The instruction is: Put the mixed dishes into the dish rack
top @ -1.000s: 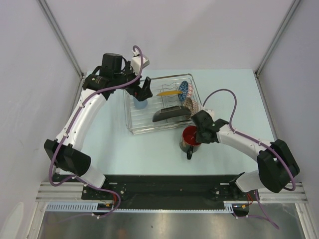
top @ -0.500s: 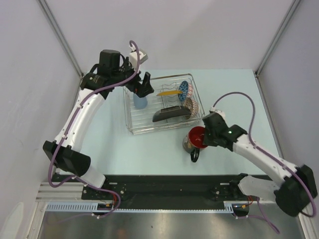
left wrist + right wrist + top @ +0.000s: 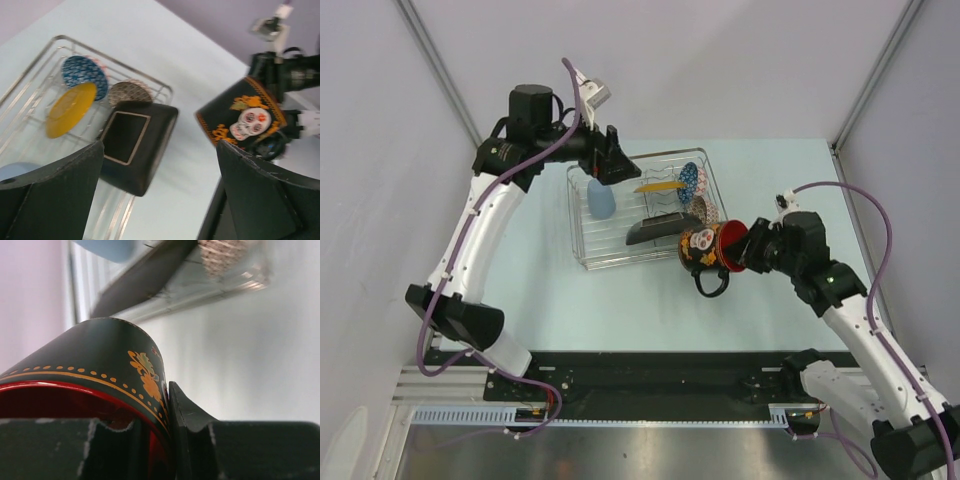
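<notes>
The dish rack (image 3: 610, 262) holds the square black plate (image 3: 660, 231), yellow plate (image 3: 660, 186), blue bowl (image 3: 691, 178) and brown-speckled bowl (image 3: 703, 211). Right of the rack's front corner, my right gripper (image 3: 745, 248) is shut on the rim of the dark red-rimmed mug (image 3: 703, 250). The mug is lifted and tipped on its side, handle downward. In the right wrist view one finger (image 3: 187, 415) presses the mug (image 3: 90, 370) from outside, the other is inside. My left gripper (image 3: 610, 165) hangs open over the rack's back left, empty. Its view shows the black plate (image 3: 137, 145) and the mug (image 3: 242, 117).
A light blue cup-like item (image 3: 601, 200) stands in the rack's left part, below the left gripper. Grey walls and metal posts close in the table on three sides. The arm bases sit on a black rail at the near edge.
The right gripper has lifted the mug off the table and tipped it on its side, and the right arm has swung outward. The left gripper has risen and drawn back from the light blue item.
</notes>
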You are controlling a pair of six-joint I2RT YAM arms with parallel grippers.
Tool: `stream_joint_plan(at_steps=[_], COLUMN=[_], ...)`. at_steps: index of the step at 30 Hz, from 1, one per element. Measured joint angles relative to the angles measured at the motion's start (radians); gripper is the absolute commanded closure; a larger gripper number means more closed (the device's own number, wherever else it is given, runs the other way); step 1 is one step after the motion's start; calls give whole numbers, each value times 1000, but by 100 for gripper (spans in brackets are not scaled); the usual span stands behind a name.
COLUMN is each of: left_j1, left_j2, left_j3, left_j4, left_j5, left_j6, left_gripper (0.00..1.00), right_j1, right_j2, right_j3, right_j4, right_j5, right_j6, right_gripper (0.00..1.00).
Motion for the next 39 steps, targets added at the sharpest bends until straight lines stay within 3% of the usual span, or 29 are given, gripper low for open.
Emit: stream_joint_plan(at_steps=[8, 13, 20, 24, 30, 39], left_j1=[26, 49, 71, 70, 48, -26], left_j2=[-27, -43, -57, -71, -109, -113], left_j3=[-105, -238, -392, -409, -442, -454], left_j4=[203, 448, 860, 995, 1031, 823], left_j5=[301, 468, 582, 595, 568, 421], left_j6=[-276, -531, -908, -1018, -1027, -849], left_gripper=[0, 0, 0, 0, 0, 0], right_j1=[-51, -92, -134, -132, -92, -36], right_j2=[136, 166, 223, 345, 520, 555], right_j3=[0, 0, 3, 19, 83, 158], right_j4=[398, 624, 932, 1132, 1246, 1297], right_j5=[-197, -250, -252, -245, -225, -219], right_j6=[157, 254, 371, 459, 529, 531], right_gripper=[100, 100, 100, 100, 100, 100])
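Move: The mug, gripped by its rim in my right hand, lies some 16 cm to the right of my open left hand, about 10 cm back and 16 cm lower. The black plate in the rack is about 7 cm right of my left hand, 5 cm ahead and 32 cm down; the yellow plate stands some 11 cm beyond the black plate. From my right hand, the mug is about 6 cm left, level with it, and the left gripper some 22 cm left, 10 cm ahead and 16 cm up. I carry the mug up some 18 cm, forward about 14 cm and left towards my left gripper, keeping my right fingers pinched on its rim and rolling its base up to face the left hand. My left hand draws back about 7 cm and a little right to meet it, ending slightly higher, and swings clockwise until its wide-open fingers point nearly level to the right, still short of the mug. ##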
